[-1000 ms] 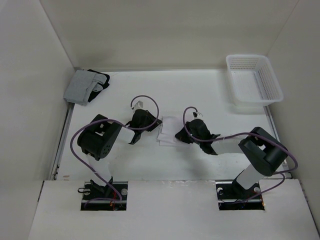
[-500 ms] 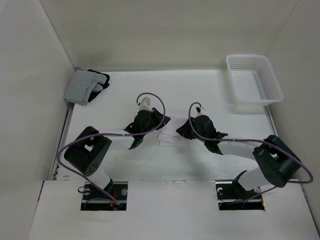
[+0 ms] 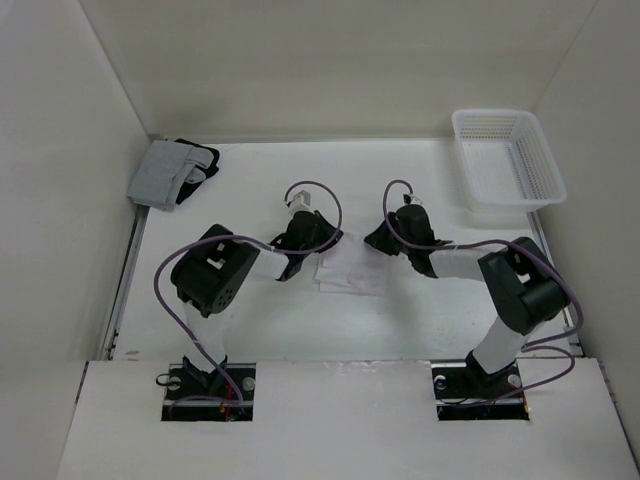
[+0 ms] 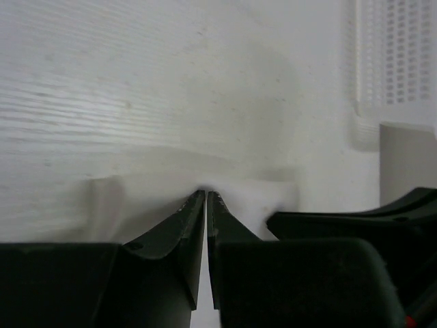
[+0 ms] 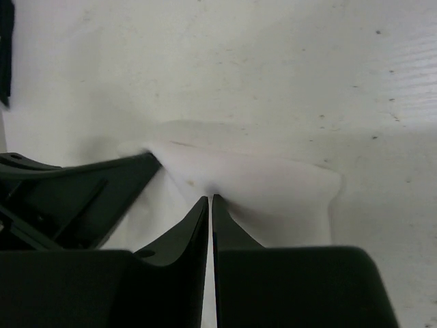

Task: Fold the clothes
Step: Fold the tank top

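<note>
The clothes (image 3: 350,275) lie as a flat white patch in the middle of the table, between my two grippers. My left gripper (image 3: 328,246) holds the far left edge, its jaws shut, and the fabric (image 4: 246,186) puckers at its tips (image 4: 206,193). On the far right edge my right gripper (image 3: 373,243) is shut too, with cloth (image 5: 273,184) gathered at its tips (image 5: 210,199). Each wrist view shows the other gripper's dark body close alongside.
A white mesh basket (image 3: 507,158) stands at the back right corner and shows at the top right of the left wrist view (image 4: 396,55). A grey-and-black garment bundle (image 3: 170,170) lies at the back left. White walls enclose the table.
Both grippers have moved toward the back of the table with the cloth's edge. The white patch now lies wider and flatter than a second ago.
</note>
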Controlling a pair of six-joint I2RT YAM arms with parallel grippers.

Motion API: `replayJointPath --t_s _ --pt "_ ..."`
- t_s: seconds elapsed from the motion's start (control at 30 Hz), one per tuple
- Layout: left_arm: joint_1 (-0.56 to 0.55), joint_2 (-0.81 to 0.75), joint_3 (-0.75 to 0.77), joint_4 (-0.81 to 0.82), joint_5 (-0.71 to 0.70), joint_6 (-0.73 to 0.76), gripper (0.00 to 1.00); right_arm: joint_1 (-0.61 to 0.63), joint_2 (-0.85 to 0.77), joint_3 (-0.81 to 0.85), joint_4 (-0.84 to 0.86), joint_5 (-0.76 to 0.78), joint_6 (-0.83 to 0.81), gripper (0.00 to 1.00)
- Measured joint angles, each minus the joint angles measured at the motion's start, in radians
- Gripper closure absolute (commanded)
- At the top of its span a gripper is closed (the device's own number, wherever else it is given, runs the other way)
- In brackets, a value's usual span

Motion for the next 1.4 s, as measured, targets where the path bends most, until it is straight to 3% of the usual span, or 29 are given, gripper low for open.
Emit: replayJointPath --t_s 0.3,0.47,0.63,0.87,0.9,0.93,1.13,1.4 --pt "0.070 0.061 0.000 0.023 -0.028 0.004 0.94 -0.074 0.112 0.017 0.048 -0.059 0.041 0.90" --pt "0.081 0.053 -0.009 0.035 -0.024 0.008 0.89 -0.075 0.103 0.005 0.082 -0.083 0.061 0.76" --pt "0.085 -0.131 -0.111 0.008 -0.026 0.041 0.67 -0.075 -0.067 -0.049 0.080 -0.096 0.063 0.59" --pt "0.088 -0.502 -0.242 -0.021 -0.047 0.100 0.38 -0.085 -0.466 -0.128 0.103 -0.066 0.028 0.39" --pt "0.090 -0.542 -0.262 -0.041 -0.046 0.108 0.34 -0.092 -0.517 -0.143 0.097 -0.046 0.017 0.30" --pt "0.093 -0.582 -0.286 -0.068 -0.046 0.121 0.31 -0.099 -0.571 -0.163 0.085 -0.018 0.006 0.00" --pt "0.137 -0.833 -0.388 -0.319 -0.045 0.172 0.26 -0.117 -0.799 -0.297 -0.005 0.220 -0.081 0.00" --pt "0.207 -1.063 -0.390 -0.597 -0.046 0.203 0.25 -0.121 -0.797 -0.438 -0.060 0.381 -0.093 0.00"
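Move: The folded tank top lies under both closed grippers, its far edge close beneath the fingertips. Its middle is about 6 cm back, 4 cm to the right and 4 cm below the left hand. From the right hand it is some 5 cm back, 4 cm to the left and 4 cm below. The white basket stands about 22 cm ahead and 36 cm to the right of the right hand. The grey clothes pile is roughly 15 cm ahead and 40 cm to the left of the left hand. Bring both shut grippers down about 3 cm onto the tank top's far edge, easing them slightly forward and apart. Then open both, lift clear and spread away: left gripper some 14 cm left and 12 cm back, right gripper rising steeply before swinging about 14 cm right and back, sinking again, its fingers pitching up and turning clockwise. ##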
